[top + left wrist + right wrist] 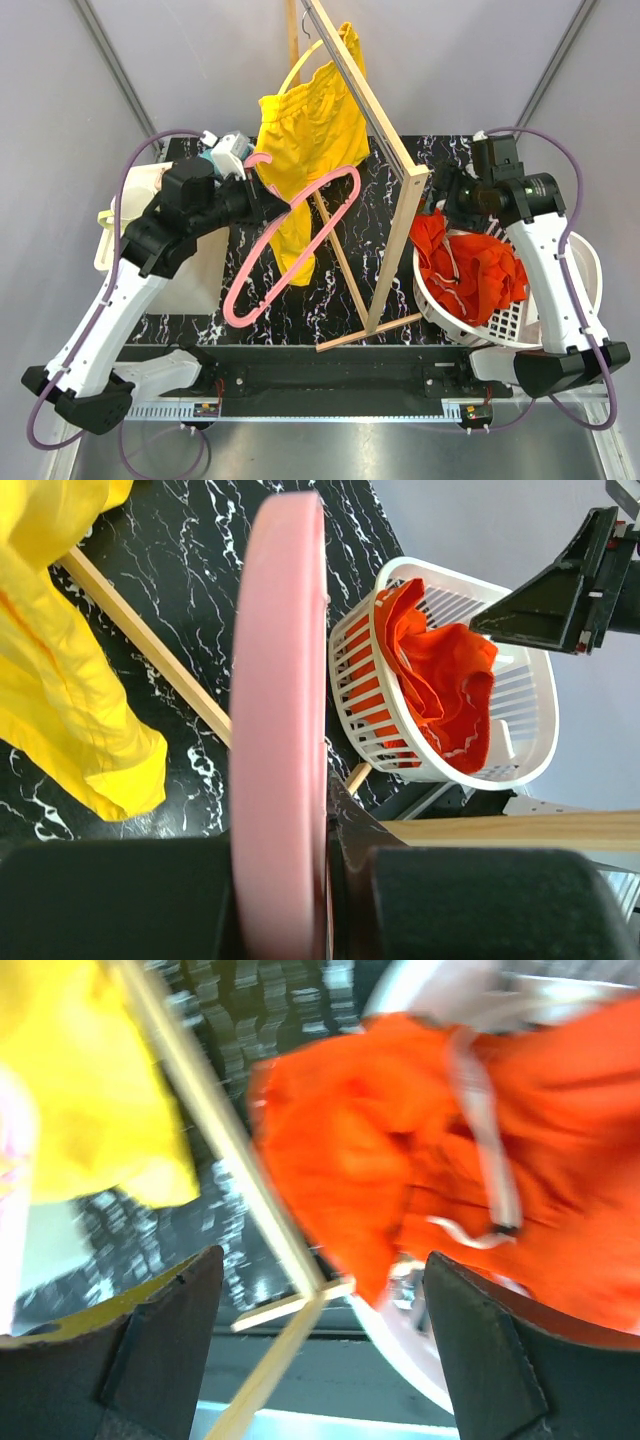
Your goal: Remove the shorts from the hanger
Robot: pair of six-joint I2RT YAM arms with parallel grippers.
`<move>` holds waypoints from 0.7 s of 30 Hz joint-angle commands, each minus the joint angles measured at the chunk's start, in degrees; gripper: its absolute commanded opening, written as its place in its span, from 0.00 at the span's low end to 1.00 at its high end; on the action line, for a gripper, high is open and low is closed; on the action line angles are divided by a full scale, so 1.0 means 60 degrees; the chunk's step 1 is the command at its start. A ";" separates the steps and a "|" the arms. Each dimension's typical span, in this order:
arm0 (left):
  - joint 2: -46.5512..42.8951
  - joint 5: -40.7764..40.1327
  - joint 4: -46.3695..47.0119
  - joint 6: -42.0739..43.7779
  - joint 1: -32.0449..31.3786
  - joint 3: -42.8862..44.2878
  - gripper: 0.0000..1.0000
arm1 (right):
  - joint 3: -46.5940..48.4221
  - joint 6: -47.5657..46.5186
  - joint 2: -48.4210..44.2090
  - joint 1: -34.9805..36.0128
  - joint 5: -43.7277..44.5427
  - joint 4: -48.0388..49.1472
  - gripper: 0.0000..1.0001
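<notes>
The orange-red shorts (pixel 472 268) lie crumpled in a white basket (pixel 523 322) at the right, off the hanger. They also show in the left wrist view (pixel 440 680) and, blurred, in the right wrist view (pixel 400 1140). The pink hanger (pixel 262 268) is bare and hangs slanted over the black marbled table. My left gripper (pixel 281 207) is shut on the hanger's upper frame, which fills the left wrist view as a pink band (pixel 280 730). My right gripper (pixel 441 196) is open and empty, just above the shorts' left edge; its fingers (pixel 165 1345) stand wide apart.
A wooden rack (pixel 370 110) runs diagonally across the middle, with its foot (pixel 368 333) near the front edge. Yellow shorts (pixel 308 135) on a pale yellow hanger (pixel 290 72) hang from it. A cream bin (pixel 118 232) sits at the left, a small blue-white object (pixel 226 150) behind it.
</notes>
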 commanded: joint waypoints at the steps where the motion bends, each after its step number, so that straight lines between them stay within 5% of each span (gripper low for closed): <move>1: 0.0340 0.0054 0.0313 0.0406 0.0018 0.0721 0.00 | -0.0193 0.0104 0.0630 0.0228 -0.2390 0.1364 0.83; 9: 0.0444 0.0098 0.0284 0.0348 0.0004 0.0883 0.00 | -0.0561 0.0326 0.1715 0.0301 -0.4024 0.2832 0.33; 21: 0.0195 0.0625 0.0123 0.0230 0.0004 0.0985 0.00 | -0.2477 0.0076 0.0459 -0.0474 -0.2240 0.1969 0.24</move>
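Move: The red shorts lie heaped in the white basket, their middle about 8 cm back from the right hand, 5 to its right and 13 below, with a corner hanging over the basket's left rim. The basket's middle is some 10 cm back, 13 right and 18 down. The rack's sloping front post stands around 11 cm left and 8 back. From the left hand, the shorts lie roughly 40 cm right, 4 back and 22 below. Leftward, and somewhat forward and down, the right hand sweeps about 8 cm to the shorts' corner at the basket's left rim, its fingers tilting some 15 degrees to point more to the left. From wide open they narrow to about a quarter open, pinching the red cloth there; then the hand keeps sinking, ending about 8 cm lower, while easing slightly back and right. ##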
